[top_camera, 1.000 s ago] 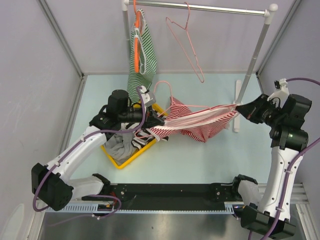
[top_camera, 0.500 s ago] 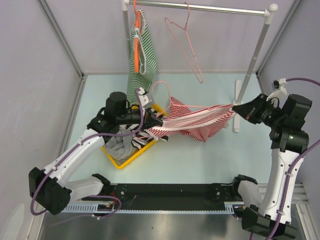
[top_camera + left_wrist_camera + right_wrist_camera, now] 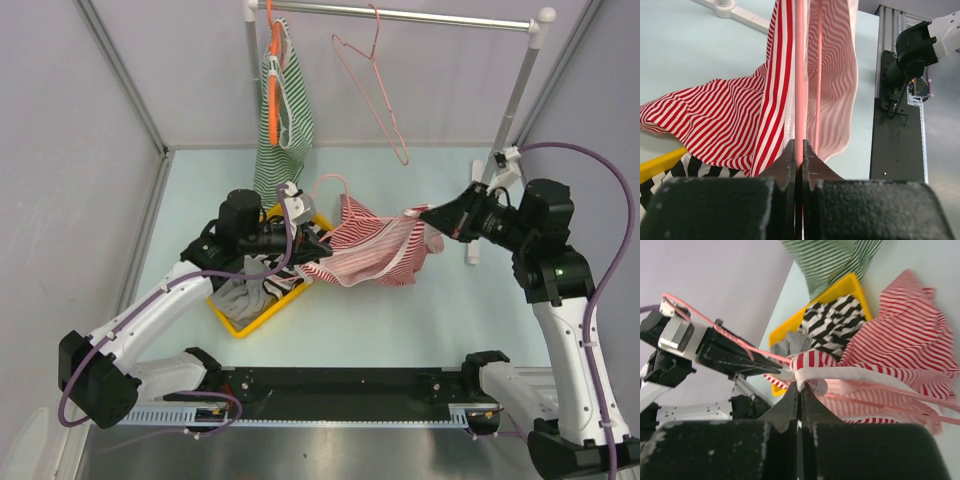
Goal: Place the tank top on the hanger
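The red-and-white striped tank top (image 3: 372, 252) sags in a bunch between my two grippers above the table. In the left wrist view, my left gripper (image 3: 799, 146) is shut on the thin pink wire of the hanger (image 3: 799, 75), which runs up inside the top. From above, the left gripper (image 3: 318, 243) is over the yellow tray and the hanger's hook (image 3: 327, 177) sticks out behind it. My right gripper (image 3: 426, 214) is shut on the pale trim of the tank top (image 3: 910, 340); its jaws (image 3: 800, 386) pinch a folded strap edge.
A yellow tray (image 3: 235, 320) under the left arm holds a black-and-white striped garment (image 3: 832, 325) and grey cloth. On the rack's rail (image 3: 440, 15) hang a green-and-white top (image 3: 285, 110) on an orange hanger and another pink wire hanger (image 3: 385, 100). The rack post (image 3: 505, 120) stands behind the right gripper.
My right gripper has moved left toward the left one with the trim in it. The tank top, stretched taut before, now hangs slack and bunched. The left gripper barely moved.
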Available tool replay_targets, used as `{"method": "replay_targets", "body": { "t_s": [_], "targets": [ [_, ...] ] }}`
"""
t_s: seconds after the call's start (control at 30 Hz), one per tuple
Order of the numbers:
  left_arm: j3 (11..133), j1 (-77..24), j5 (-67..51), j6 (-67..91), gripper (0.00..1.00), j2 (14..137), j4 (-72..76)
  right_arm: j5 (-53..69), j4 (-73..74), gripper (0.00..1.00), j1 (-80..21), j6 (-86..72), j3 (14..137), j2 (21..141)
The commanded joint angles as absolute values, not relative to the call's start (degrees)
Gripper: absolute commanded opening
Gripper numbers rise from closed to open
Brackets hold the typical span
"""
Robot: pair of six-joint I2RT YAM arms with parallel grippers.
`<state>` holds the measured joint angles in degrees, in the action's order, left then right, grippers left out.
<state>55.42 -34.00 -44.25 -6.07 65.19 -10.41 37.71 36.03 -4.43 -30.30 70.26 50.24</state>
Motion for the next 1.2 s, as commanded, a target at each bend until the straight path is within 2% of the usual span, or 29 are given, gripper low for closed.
{"method": "replay_targets", "body": {
  "t_s": [0.0, 0.07, 0.17, 0.23, 0.27, 0.3, 0.37, 0.43, 0.47, 0.67, 0.8, 0.93, 1.07, 1.17],
  "targets": [
    [55.20, -34.19, -43.95, -5.63, 0.00, 63.63, -6.94, 32.00, 30.24, 0.00, -12.03, -32.96, 69.17, 51.50],
    [55.28, -34.19, -44.56, -5.71, 0.00, 63.37, -6.94, 30.42, 31.37, 0.00, -14.59, -31.04, 69.17, 52.55],
    [55.37, -34.10, -45.70, -6.24, 0.00, 62.84, -7.64, 29.45, 33.57, 0.07, -13.02, -28.92, 70.22, 52.91],
    [55.72, -33.93, -46.58, -6.59, 0.00, 62.75, -8.35, 29.44, 36.19, 0.18, -9.78, -26.46, 72.41, 53.17],
    [55.81, -33.66, -48.15, -6.42, 0.00, 62.67, -8.44, 30.31, 37.17, 0.25, -8.62, -25.41, 73.38, 53.52],
    [56.07, -33.49, -49.12, -6.15, 0.00, 62.75, -8.26, 31.28, 38.22, 0.45, -7.48, -23.92, 74.26, 54.40],
    [56.34, -33.05, -51.67, -5.36, 0.00, 62.93, -8.00, 34.43, 40.34, 0.62, -4.41, -22.59, 76.55, 55.19],
    [56.43, -32.96, -52.12, -5.36, 0.00, 63.10, -8.17, 36.03, 42.27, 0.88, -3.43, -20.75, 78.13, 55.81],
    [56.60, -32.61, -52.21, -5.54, 0.00, 63.28, -8.52, 36.04, 43.06, 0.94, -3.17, -20.05, 79.79, 56.07],
    [57.30, -31.38, -53.17, -6.94, 0.00, 63.72, -10.20, 36.65, 47.28, 0.95, -2.90, -14.60, 83.05, 56.78],
    [58.53, -30.76, -58.42, -8.61, 0.00, 64.51, -12.82, 38.84, 47.11, 0.96, -2.90, -9.33, 83.14, 55.38],
    [63.01, -30.06, -63.71, -16.14, 0.00, 68.01, -25.52, 47.43, 47.98, 0.95, -4.48, -0.99, 82.79, 53.09],
    [67.49, -29.01, -64.60, -22.49, 0.00, 69.52, -35.76, 48.17, 51.58, 0.94, -8.25, 5.79, 82.97, 52.03],
    [68.99, -27.69, -65.04, -25.92, 0.00, 69.43, -41.38, 47.98, 56.50, 0.89, -10.19, 9.66, 82.97, 52.64]
  ]
}}
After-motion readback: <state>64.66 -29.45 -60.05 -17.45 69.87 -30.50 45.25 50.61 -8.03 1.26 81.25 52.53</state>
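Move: The right gripper still pinches the tank top's stretched strap close above the hanger's free end, which lies about 3 cm to its right, 1 cm ahead and some 6 cm below. The tank top's body hangs roughly 12 cm to its left, 2 cm back and 15 cm below; the yellow basket is about 32 cm left, 1 cm back and 28 cm down. From the left gripper, holding the hanger, that free end lies some 25 cm right, 5 cm ahead and 3 cm up. Carry the strap about 3 cm farther left along the hanger with the right gripper, dip a couple of centimetres, and open wide to let go of it. Pull the open fingers about 5 cm right and slightly forward, then lift and draw back some 6 cm while rolling and tipping the fingers up. Keep the left pinch on the hanger, easing it back about 3 cm and turning it clockwise. ##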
